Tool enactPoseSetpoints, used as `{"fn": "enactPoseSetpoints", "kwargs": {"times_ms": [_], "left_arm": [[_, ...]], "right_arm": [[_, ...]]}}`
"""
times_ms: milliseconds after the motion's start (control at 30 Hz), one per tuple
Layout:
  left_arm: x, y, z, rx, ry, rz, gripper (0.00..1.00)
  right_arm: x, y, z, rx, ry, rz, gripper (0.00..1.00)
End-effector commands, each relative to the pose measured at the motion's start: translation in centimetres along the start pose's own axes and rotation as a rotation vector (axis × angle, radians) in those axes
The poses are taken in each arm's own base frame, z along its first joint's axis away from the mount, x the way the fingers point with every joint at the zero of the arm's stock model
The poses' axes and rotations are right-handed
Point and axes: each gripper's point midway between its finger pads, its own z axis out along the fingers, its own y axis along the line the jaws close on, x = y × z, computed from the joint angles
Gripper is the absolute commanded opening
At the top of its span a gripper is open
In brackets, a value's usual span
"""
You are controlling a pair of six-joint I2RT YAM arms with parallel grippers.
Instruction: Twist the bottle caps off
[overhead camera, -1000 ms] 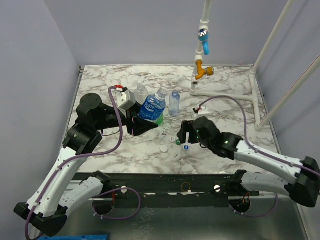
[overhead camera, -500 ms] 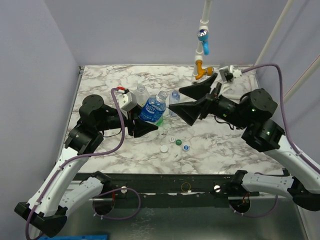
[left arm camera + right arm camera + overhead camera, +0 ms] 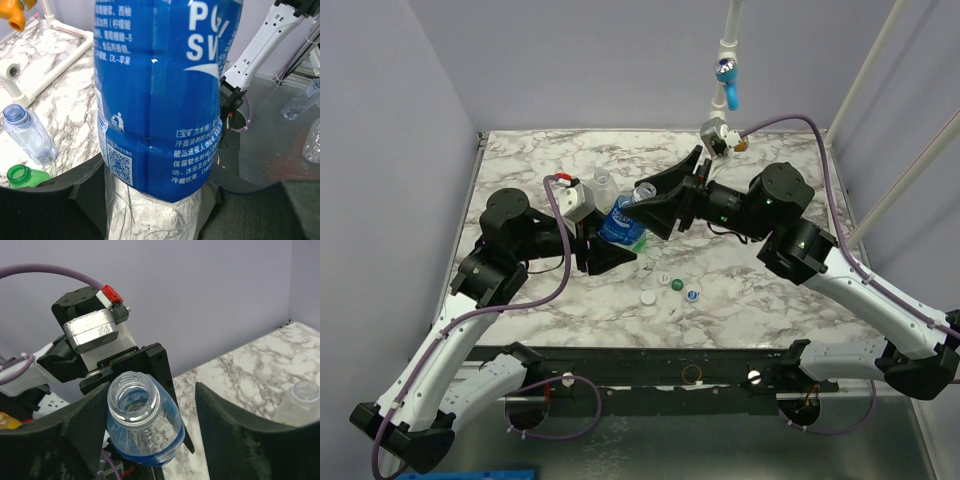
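Note:
My left gripper [image 3: 610,245] [image 3: 160,205] is shut on the lower body of a blue-labelled bottle [image 3: 623,217] [image 3: 160,90] and holds it tilted above the table. Its mouth [image 3: 131,392] is bare, with no cap on it. My right gripper [image 3: 645,212] [image 3: 152,390] stands open around the neck: the left finger [image 3: 85,420] lies against the neck, the right finger [image 3: 235,425] stays well clear. Several loose bottle caps lie on the table in front: a white one [image 3: 648,297], a green one [image 3: 676,284], one with blue [image 3: 692,295].
A clear uncapped bottle [image 3: 602,184] stands behind the held one. An open green bottle [image 3: 22,175] and a small clear bottle [image 3: 27,132] stand beside it. A white pipe frame [image 3: 775,195] with a blue valve [image 3: 727,80] rises at the back right.
My right arm has risen from the caps on the table and swung left to the held bottle's mouth, its jaws opening wide and then narrowing. The left arm and bottle have stayed put.

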Motion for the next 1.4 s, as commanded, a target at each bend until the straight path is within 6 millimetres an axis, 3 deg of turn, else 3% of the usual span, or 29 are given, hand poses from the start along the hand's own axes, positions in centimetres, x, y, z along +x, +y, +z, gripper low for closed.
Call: {"fn": "enactPoseSetpoints", "kwargs": {"times_ms": [0, 67, 133, 200, 267, 367, 500, 667, 867, 1167, 1367], "left_arm": [[0.3, -0.7, -0.1, 0.035, 0.002, -0.001, 0.0], [0.4, -0.7, -0.2, 0.036, 0.003, -0.003, 0.0], [0.5, -0.7, -0.2, 0.035, 0.004, -0.01, 0.19], [0.5, -0.6, -0.2, 0.019, 0.004, -0.024, 0.61], [0.5, -0.2, -0.3, -0.009, 0.004, -0.032, 0.98], [0.6, 0.9, -0.5, -0.091, 0.004, -0.05, 0.99], [0.9, 2.6, -1.2, -0.216, 0.026, -0.079, 0.99], [1.1, 5.6, -3.1, -0.434, 0.075, -0.08, 0.99], [2.1, 10.5, -6.1, -0.742, 0.133, -0.115, 0.99], [4.5, 16.0, -9.4, -0.959, 0.206, -0.267, 0.99], [5.5, 17.5, -10.9, -1.02, 0.233, -0.295, 0.99]], "right_arm": [[-1.7, 1.2, 0.7, -0.066, -0.055, 0.0, 0.59], [-1.1, 1.1, 0.9, -0.067, -0.044, 0.009, 0.46], [-0.8, 0.9, 0.9, -0.06, -0.04, 0.011, 0.34], [-0.7, 0.6, 0.8, -0.046, -0.038, 0.004, 0.26], [-0.7, 0.0, 0.6, -0.009, -0.035, -0.011, 0.25], [-0.3, -1.8, -0.1, 0.087, -0.016, -0.06, 0.23], [1.9, -5.1, -2.0, 0.258, 0.064, -0.132, 0.19], [6.0, -10.6, -6.1, 0.524, 0.184, -0.231, 0.15], [11.1, -14.9, -9.1, 0.695, 0.233, -0.31, 0.13], [13.4, -18.6, -8.7, 0.784, 0.126, -0.406, 0.11], [14.5, -20.7, -8.6, 0.825, 0.066, -0.399, 0.08]]}}
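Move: Between the right hand's still-open fingers sits the neck of the uncapped blue-labelled bottle; its middle is about 8 cm below that hand, 4 cm left and 3 cm back. The left hand holds its lower part, the middle some 3 cm above, 1 cm ahead and 1 cm right. About 35 cm below the right hand stand the clear blue bottle, 17 cm ahead and 7 cm right, and the green bottle, 12 cm ahead and 2 cm left. Closing on the neck, the right hand takes hold while the left stays put, then opens wide and lets go. The right carries the bottle down about 23 cm, forward and to the right, turning some 40 degrees clockwise as it heads for the near side of the clear blue bottle. The left swings empty forward and left, sinking, turning counter-clockwise. ##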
